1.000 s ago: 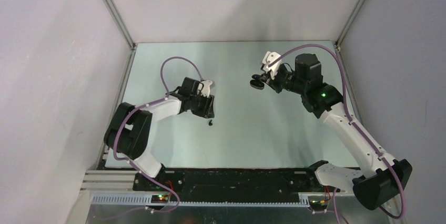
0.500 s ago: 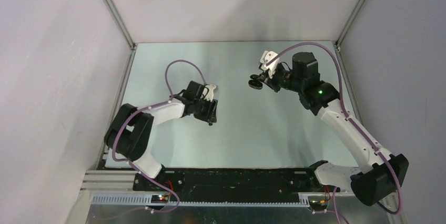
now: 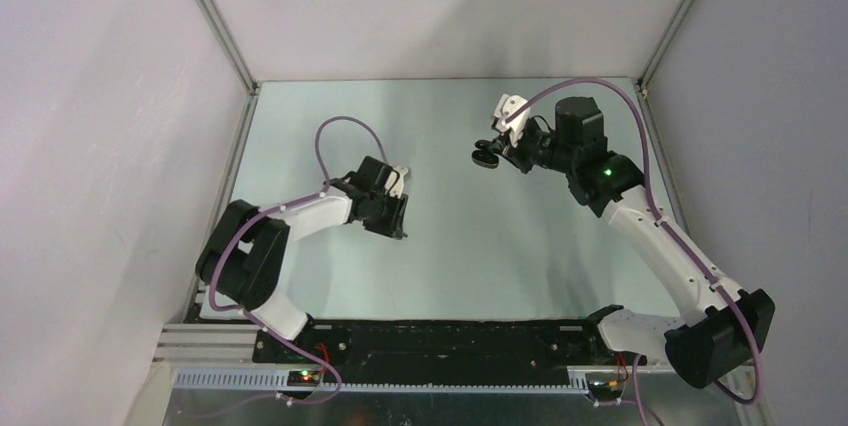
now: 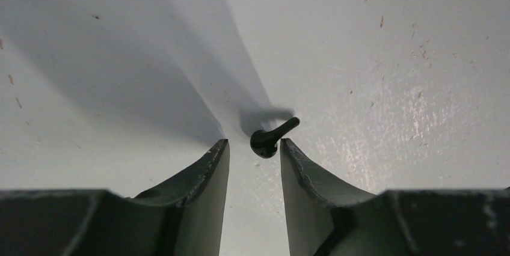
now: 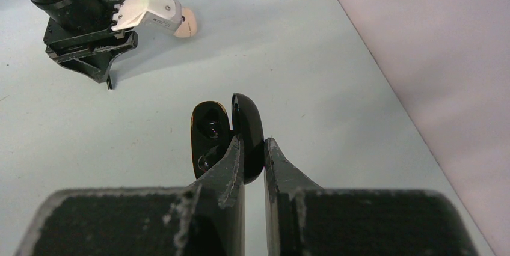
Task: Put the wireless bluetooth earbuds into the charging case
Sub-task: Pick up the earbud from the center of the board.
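Note:
A glossy black earbud lies on the table just at the tips of my left gripper, close against the right finger. That gripper is open and points down at the table; from above, the left gripper covers the bud. My right gripper is shut on one half of the black charging case, which hangs open above the table with its hollows showing. In the overhead view the charging case sits at the tip of the right gripper, at the back right.
A cream rounded part sits on the left wrist. Grey walls close the table on the left, back and right. Purple cables loop over both arms.
My left gripper has moved toward the near edge and down over the black earbud, and its jaws have narrowed a little. The right arm with the case has barely shifted.

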Controlling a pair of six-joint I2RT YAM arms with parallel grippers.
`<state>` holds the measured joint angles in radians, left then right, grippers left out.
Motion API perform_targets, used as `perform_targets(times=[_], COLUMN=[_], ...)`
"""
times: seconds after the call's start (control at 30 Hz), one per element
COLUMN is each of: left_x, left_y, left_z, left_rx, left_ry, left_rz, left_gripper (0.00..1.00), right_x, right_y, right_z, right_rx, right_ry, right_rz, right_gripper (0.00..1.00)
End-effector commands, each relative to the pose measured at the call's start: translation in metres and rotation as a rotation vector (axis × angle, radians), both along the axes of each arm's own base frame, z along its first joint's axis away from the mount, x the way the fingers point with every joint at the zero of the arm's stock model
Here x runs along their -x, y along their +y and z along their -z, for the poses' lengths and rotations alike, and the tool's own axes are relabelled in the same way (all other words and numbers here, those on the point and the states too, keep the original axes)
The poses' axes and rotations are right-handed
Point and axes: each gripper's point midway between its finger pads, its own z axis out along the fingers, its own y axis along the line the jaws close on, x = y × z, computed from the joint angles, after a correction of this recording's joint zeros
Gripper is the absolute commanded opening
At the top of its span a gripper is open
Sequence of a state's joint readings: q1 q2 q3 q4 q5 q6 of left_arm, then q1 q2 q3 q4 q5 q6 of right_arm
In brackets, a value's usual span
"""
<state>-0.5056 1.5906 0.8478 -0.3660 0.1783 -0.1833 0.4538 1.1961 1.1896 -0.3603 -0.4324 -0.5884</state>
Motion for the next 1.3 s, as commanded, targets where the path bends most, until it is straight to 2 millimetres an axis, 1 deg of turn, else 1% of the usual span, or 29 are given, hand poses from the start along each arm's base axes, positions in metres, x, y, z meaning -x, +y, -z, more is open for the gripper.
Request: perform_targets(times=[0.0,0.1,0.2,0.27,0.33,0.5,0.63,0.67,0.7,0.73,0.8,0.83,0.97,1.0,1.03,1.07,1.1,1.13,1.17,1.2,1.23,1.27], left_x=[0.011,0.014,0.016,0.015,0.014,0.012,0.010,0.008,0.007,0.004,-0.002,-0.003,-0.012,-0.014,-0.017,-0.020,-0.023,-0.025,-0.029,-0.031,-0.035,-0.035], left_y=[-0.004,-0.009,-0.011,-0.012,-0.013,-0.010,-0.012,-0.013,-0.013,-0.014,-0.014,-0.014,-0.010,-0.009,-0.005,-0.004,-0.001,0.001,0.003,0.004,0.005,0.007], left_z=[0.003,0.002,0.005,0.007,0.007,0.009,0.007,0.005,0.003,0.000,-0.013,-0.017,-0.043,-0.054,-0.060,-0.074,-0.081,-0.095,-0.104,-0.116,-0.127,-0.136], left_rx=[-0.024,-0.024,-0.033,-0.035,-0.038,-0.059,-0.060,-0.058,-0.055,-0.054,-0.045,-0.044,-0.038,-0.031,-0.040,-0.034,-0.047,-0.046,-0.055,-0.055,-0.059,-0.062], left_ry=[0.047,0.047,0.060,0.069,0.072,0.075,0.074,0.068,0.056,0.043,-0.003,-0.019,-0.126,-0.163,-0.195,-0.243,-0.281,-0.333,-0.369,-0.412,-0.442,-0.466], left_rz=[0.047,0.077,0.087,0.091,0.094,0.090,0.103,0.105,0.113,0.114,0.118,0.125,0.149,0.151,0.157,0.164,0.181,0.200,0.207,0.214,0.210,0.219], left_gripper=[0.41,0.40,0.39,0.34,0.32,0.28,0.17,0.12,0.10,0.03,0.00,0.00,0.00,0.00,0.00,0.00,0.00,0.00,0.00,0.00,0.00,0.00], right_x=[-0.007,-0.007,-0.009,-0.010,-0.010,-0.011,-0.010,-0.010,-0.011,-0.010,-0.010,-0.010,-0.007,-0.007,-0.007,-0.008,-0.005,-0.006,-0.005,-0.007,-0.009,-0.013], right_y=[0.004,0.003,0.002,0.003,0.003,0.002,0.001,0.001,0.001,0.000,-0.001,-0.002,0.000,0.001,0.002,0.003,0.008,0.010,0.017,0.017,0.024,0.024], right_z=[-0.032,-0.031,-0.030,-0.030,-0.030,-0.030,-0.029,-0.029,-0.029,-0.028,-0.025,-0.024,-0.016,-0.013,-0.011,-0.007,-0.005,-0.002,0.002,0.006,0.008,0.012], right_rx=[-0.042,-0.041,-0.044,-0.046,-0.046,-0.044,-0.044,-0.043,-0.043,-0.042,-0.038,-0.037,-0.041,-0.038,-0.035,-0.027,-0.016,-0.003,0.011,0.025,0.029,0.043], right_ry=[-0.088,-0.081,-0.076,-0.077,-0.078,-0.080,-0.075,-0.075,-0.075,-0.071,-0.059,-0.051,-0.003,0.007,0.015,0.021,0.018,0.021,0.016,0.012,-0.001,-0.007], right_rz=[-0.013,-0.012,-0.012,-0.011,-0.011,-0.008,-0.005,-0.004,-0.003,-0.002,0.000,0.001,-0.003,0.000,0.000,0.003,-0.011,-0.011,-0.028,-0.014,-0.021,0.001], right_gripper=[0.00,0.00,0.00,0.00,0.00,0.00,0.00,0.00,0.00,0.00,0.00,0.00,0.00,0.00,0.00,0.00,0.00,0.00,0.00,0.00,0.00,0.00])
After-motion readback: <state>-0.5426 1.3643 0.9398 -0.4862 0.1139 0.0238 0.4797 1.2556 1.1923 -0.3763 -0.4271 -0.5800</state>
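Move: The black earbud lies almost between the left hand's half-open fingertips, about 1 cm back, 1 cm to its right and 1 cm below. The pink case sits about 12 cm ahead of the left hand and 4 cm to its left, at much the same height. From the right hand, which keeps hold of the open black case, the earbud is some 7 cm back, 18 cm to the left and 29 cm below. The left hand eases back-right, pinches the black earbud and lifts it about 9 cm; the right sinks slightly. ##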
